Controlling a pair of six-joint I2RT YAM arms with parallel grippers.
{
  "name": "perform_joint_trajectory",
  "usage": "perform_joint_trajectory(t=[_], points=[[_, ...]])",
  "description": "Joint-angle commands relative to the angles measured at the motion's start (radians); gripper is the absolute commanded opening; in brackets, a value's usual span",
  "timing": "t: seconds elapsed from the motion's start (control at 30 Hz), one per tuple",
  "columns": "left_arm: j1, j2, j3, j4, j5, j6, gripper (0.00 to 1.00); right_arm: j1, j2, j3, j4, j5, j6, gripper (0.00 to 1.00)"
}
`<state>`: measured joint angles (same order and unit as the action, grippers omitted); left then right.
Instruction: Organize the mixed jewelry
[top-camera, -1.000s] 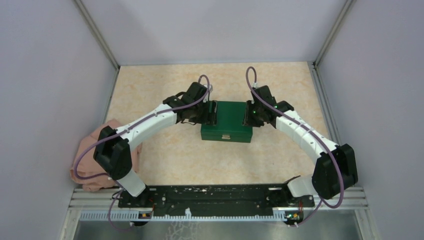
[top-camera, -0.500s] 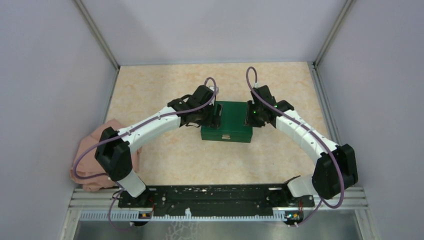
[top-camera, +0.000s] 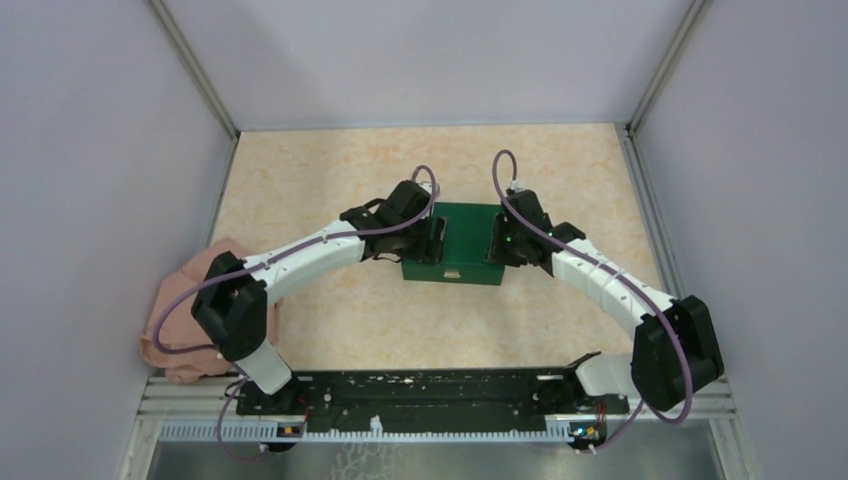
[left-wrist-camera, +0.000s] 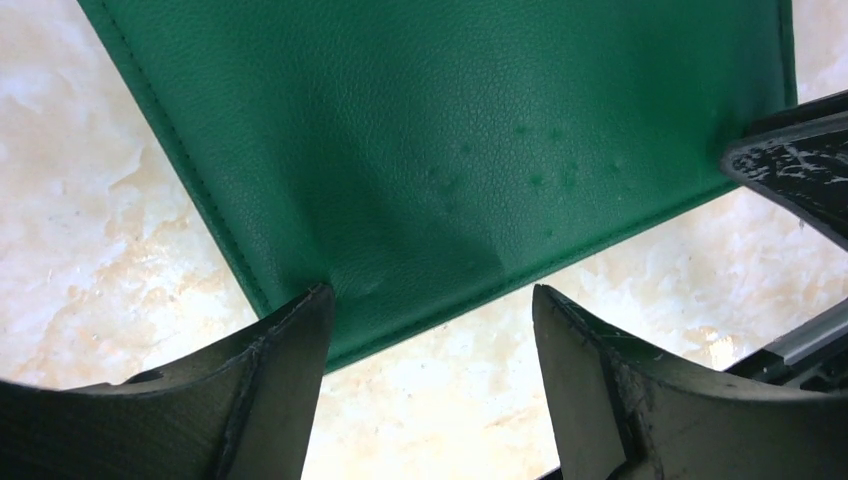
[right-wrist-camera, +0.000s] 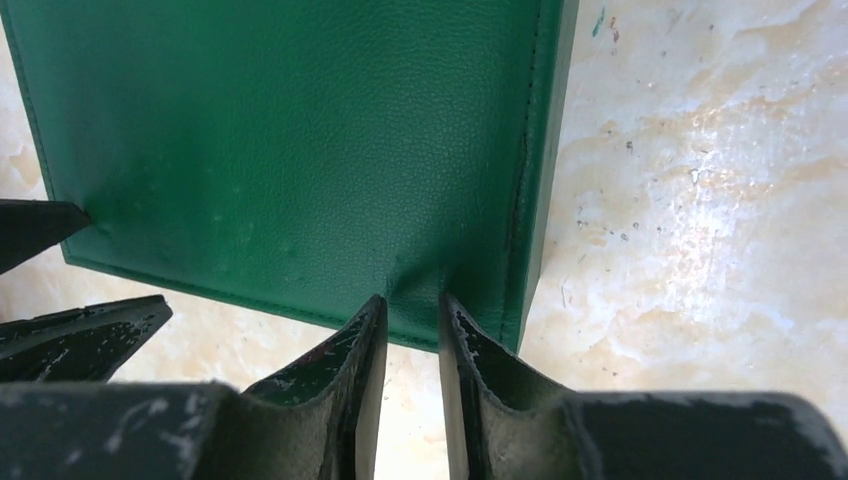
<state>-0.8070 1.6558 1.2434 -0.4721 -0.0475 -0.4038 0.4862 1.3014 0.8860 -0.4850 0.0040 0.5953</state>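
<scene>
The green box (top-camera: 466, 245) lies closed on the marbled table, with its clasp (top-camera: 452, 272) facing the arms. No jewelry shows in any view. My left gripper (top-camera: 436, 240) is over the box's left end. In the left wrist view it (left-wrist-camera: 432, 295) stands open, one fingertip (left-wrist-camera: 305, 320) resting at the edge of the lid (left-wrist-camera: 450, 150) and the other over bare table. My right gripper (top-camera: 497, 242) is at the right end. In the right wrist view its jaws (right-wrist-camera: 412, 300) stand a narrow gap apart, tips at the edge of the lid (right-wrist-camera: 290, 150), with nothing between them.
A crumpled pink cloth (top-camera: 185, 325) lies at the table's left edge beside the left arm's base. Grey walls close in the table on three sides. The black mounting rail (top-camera: 430, 390) runs along the near edge.
My left gripper has moved slightly right, still over the box's left end. The right gripper has shifted slightly nearer. The box stays closed.
</scene>
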Motion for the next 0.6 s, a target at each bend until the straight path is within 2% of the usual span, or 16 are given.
perform_joint_trajectory(t=[0.0,0.1,0.27,0.3,0.33,0.37,0.47,0.5,0.57], points=[[-0.003,-0.003,0.098,-0.095,-0.016,0.029,0.80,0.012,-0.028,0.133,-0.128,0.077,-0.051,0.27],[-0.004,-0.014,0.272,-0.144,-0.051,0.067,0.81,0.012,-0.023,0.292,-0.166,0.114,-0.086,0.34],[0.003,-0.035,0.481,-0.138,-0.090,0.119,0.88,0.012,-0.060,0.506,-0.151,0.274,-0.174,0.59],[0.014,-0.046,0.499,-0.123,-0.085,0.116,0.91,0.012,-0.072,0.545,-0.139,0.318,-0.211,0.77],[0.029,-0.060,0.512,-0.110,-0.067,0.091,0.98,0.012,-0.086,0.601,-0.122,0.386,-0.237,0.89],[0.065,-0.074,0.516,-0.090,-0.014,0.055,0.99,0.012,-0.094,0.640,-0.108,0.435,-0.266,0.97],[0.241,-0.108,0.482,0.032,0.343,-0.092,0.99,0.012,-0.124,0.719,-0.053,0.565,-0.358,0.99],[0.290,-0.116,0.464,0.073,0.403,-0.145,0.99,0.012,-0.139,0.731,-0.032,0.608,-0.387,0.99],[0.359,-0.138,0.441,0.120,0.435,-0.166,0.99,0.012,-0.178,0.731,0.024,0.677,-0.445,0.99]])
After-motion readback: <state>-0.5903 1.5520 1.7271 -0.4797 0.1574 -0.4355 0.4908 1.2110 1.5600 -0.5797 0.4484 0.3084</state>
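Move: Both grippers are down on the front strip of the closed jewelry box's lid, the left one near its left corner, the right one near its right corner. The box's middle lies about 6 cm ahead of the left hand, 6 cm to its right and 3 cm below; from the right hand it lies 6 cm ahead, 6 cm left and 3 cm below. The front clasp is some 2 cm nearer than either hand, roughly 5 cm right of the left hand and 7 cm left of the right, also 3 cm below. Lift both grippers off the lid together and take them fast, mostly straight up and a little forward: the left about 25 cm, the right about 30 cm, the right also swinging out to its right late on. Tip the fingers up from the table as they rise, the right by some 40 degrees, and open both to full, the right from nearly shut. ##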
